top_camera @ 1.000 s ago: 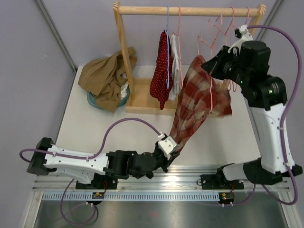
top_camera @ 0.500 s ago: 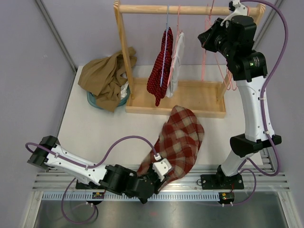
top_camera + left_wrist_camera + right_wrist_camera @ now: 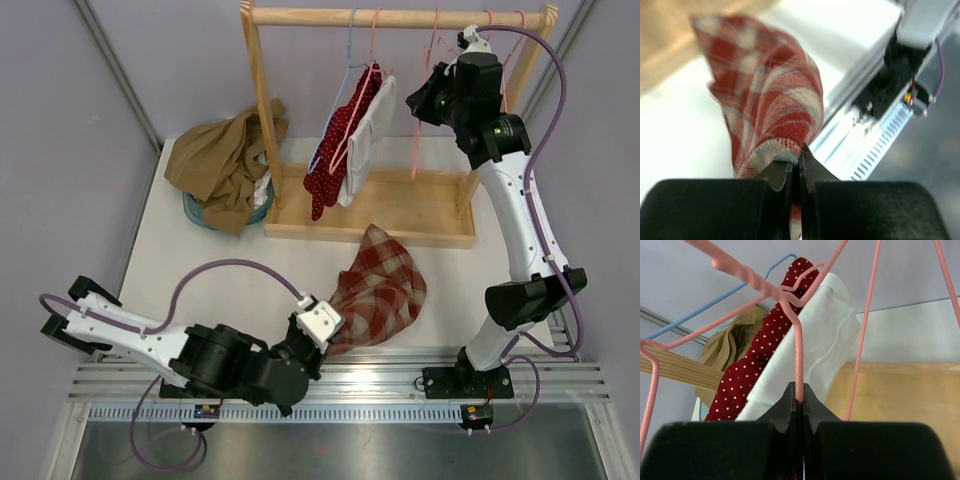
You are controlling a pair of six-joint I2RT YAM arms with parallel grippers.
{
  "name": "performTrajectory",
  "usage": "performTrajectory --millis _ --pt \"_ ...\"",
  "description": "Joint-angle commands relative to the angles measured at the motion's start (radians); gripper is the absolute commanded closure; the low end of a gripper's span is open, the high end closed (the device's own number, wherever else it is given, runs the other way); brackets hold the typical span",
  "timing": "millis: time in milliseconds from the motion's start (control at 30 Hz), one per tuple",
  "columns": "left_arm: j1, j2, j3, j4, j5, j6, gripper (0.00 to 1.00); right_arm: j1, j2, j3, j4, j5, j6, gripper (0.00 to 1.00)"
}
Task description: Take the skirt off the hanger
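Note:
The red plaid skirt (image 3: 382,288) lies crumpled on the white table, free of any hanger. Its near edge is pinched in my left gripper (image 3: 332,332), which is shut on the fabric. In the left wrist view the skirt (image 3: 772,100) rises straight out of the shut left gripper (image 3: 799,156). My right gripper (image 3: 424,104) is raised beside the wooden rail and is shut on the wire of a bare pink hanger (image 3: 418,140). In the right wrist view that pink hanger (image 3: 799,355) runs up out of the shut right gripper (image 3: 799,392).
The wooden rack (image 3: 400,17) stands on its base board (image 3: 420,215) at the back. On it hang a red polka-dot garment (image 3: 340,145), a white garment (image 3: 368,135) and more pink hangers. A tan cloth heap (image 3: 225,160) sits back left. A metal rail (image 3: 400,385) runs along the near edge.
The skirt slid off the pink hanger and dropped to the table as my left gripper pulled it toward the near edge. My right gripper lowered the bare hanger a little beside the rail.

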Motion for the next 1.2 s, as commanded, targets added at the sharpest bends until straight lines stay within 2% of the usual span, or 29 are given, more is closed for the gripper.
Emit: performTrajectory --millis 0,67,100,133,167,200,233,267,300,333,367,400,467,500,567,600,700,733,767,800,833,867,900,967,1000,1067,1100,1133,1167 --pt "-0.005 -0.061 0.154 -0.167 -0.194 0.056 1.00 -0.006 -0.055 -0.064 0.083 -0.021 0.031 1.00" --pt "0.012 -0.066 0.191 -0.233 -0.270 0.096 1.00 -0.006 -0.096 -0.126 0.102 -0.049 0.043 1.00" --pt "0.032 -0.067 0.237 -0.322 -0.287 0.103 1.00 -0.008 -0.121 -0.143 0.102 -0.052 0.045 1.00" --pt "0.096 -0.069 0.254 -0.363 -0.300 0.109 1.00 -0.008 -0.135 -0.170 0.100 -0.062 0.046 0.91" --pt "0.137 -0.093 0.266 -0.385 -0.300 0.134 1.00 -0.008 -0.149 -0.184 0.099 -0.067 0.047 0.69" --pt "0.182 -0.112 0.267 -0.361 -0.294 0.228 1.00 -0.008 -0.179 -0.200 0.099 -0.072 0.045 0.27" --pt "0.276 -0.136 0.264 -0.321 -0.247 0.294 1.00 -0.006 -0.196 -0.232 0.096 -0.072 0.043 0.13" --pt "0.326 -0.180 0.262 -0.271 -0.213 0.360 1.00 -0.008 -0.213 -0.249 0.093 -0.070 0.042 0.01" --pt "0.375 -0.203 0.262 -0.176 -0.187 0.419 1.00 -0.008 -0.250 -0.264 0.091 -0.070 0.040 0.01" --pt "0.473 -0.220 0.262 -0.127 -0.141 0.527 1.00 -0.009 -0.271 -0.301 0.088 -0.061 0.034 0.01" --pt "0.527 -0.228 0.268 -0.085 -0.119 0.575 1.00 -0.008 -0.293 -0.321 0.088 -0.058 0.033 0.01" --pt "0.641 -0.230 0.277 -0.012 -0.105 0.671 1.00 -0.008 -0.337 -0.341 0.090 -0.050 0.031 0.01" --pt "0.783 -0.207 0.325 0.042 -0.024 0.747 1.00 -0.008 -0.385 -0.407 0.096 -0.041 0.027 0.01" --pt "0.945 -0.173 0.343 0.082 0.019 0.786 1.00 -0.009 -0.434 -0.427 0.097 -0.040 0.027 0.01" --pt "1.119 -0.120 0.429 0.101 0.203 0.775 1.00 -0.008 -0.480 -0.488 0.099 -0.040 0.020 0.01" --pt "1.279 -0.046 0.467 0.095 0.323 0.743 1.00 -0.008 -0.523 -0.505 0.097 -0.038 0.017 0.01" --pt "1.464 0.104 0.706 0.057 0.398 0.685 1.00 -0.008 -0.602 -0.572 0.091 -0.030 -0.003 0.01" --pt "1.494 0.194 0.763 0.056 0.416 0.669 1.00 -0.008 -0.623 -0.606 0.088 -0.030 -0.001 0.01" --pt "1.524 0.245 0.893 0.055 0.455 0.651 1.00 -0.008 -0.641 -0.623 0.088 -0.029 -0.001 0.01" --pt "1.575 0.290 0.959 0.052 0.532 0.618 1.00 -0.009 -0.673 -0.658 0.090 -0.030 0.004 0.01" --pt "1.590 0.398 1.031 0.044 0.550 0.610 1.00 -0.008 -0.692 -0.678 0.091 -0.030 0.008 0.00" --pt "1.603 0.458 1.135 0.000 0.561 0.605 1.00 -0.008 -0.705 -0.695 0.090 -0.035 0.011 0.01" --pt "1.623 0.520 1.331 -0.029 0.577 0.608 1.00 -0.008 -0.736 -0.712 0.090 -0.041 0.016 0.00" --pt "1.643 0.680 1.498 -0.063 0.584 0.616 1.00 -0.008 -0.758 -0.756 0.085 -0.064 0.034 0.00" --pt "1.670 0.707 1.515 -0.045 0.596 0.611 1.00 -0.008 -0.777 -0.781 0.085 -0.081 0.043 0.01" --pt "1.702 0.705 1.419 0.068 0.605 0.596 1.00 -0.008 -0.797 -0.804 0.090 -0.102 0.050 0.00" --pt "1.744 0.698 1.344 0.110 0.660 0.524 1.00 -0.008 -0.814 -0.825 0.102 -0.151 0.048 0.01" --pt "1.762 0.698 1.222 0.150 0.689 0.498 0.97 -0.008 -0.824 -0.832 0.134 -0.180 0.045 0.00" --pt "1.776 0.713 1.184 0.176 0.700 0.473 0.91 -0.008 -0.830 -0.838 0.155 -0.214 0.042 0.01"
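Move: The plaid skirt is already off and in my left fingers. The teal basket it goes to lies some 51 cm ahead of that hand, 25 cm left and 18 cm lower, with the brown cloth heaped on it. The rack's left post stands about 47 cm ahead and 12 cm left of the hand. My right hand holds the emptied pink hanger; the rail is roughly 5 cm ahead and 20 cm above it, the white garment about 10 cm left, 3 cm ahead and 8 cm lower. I keep the plaid skirt pinched in my left hand, lift it off the table, then sweep it forward and left in a rising curve over to the basket, about 50 cm forward and nearly 30 cm left, wrist swinging some 60 degrees counter-clockwise until the fingers point forward, with a small dip at the end. Meanwhile my right fingers open wide, let go of the hanger and back off about 20 cm. ##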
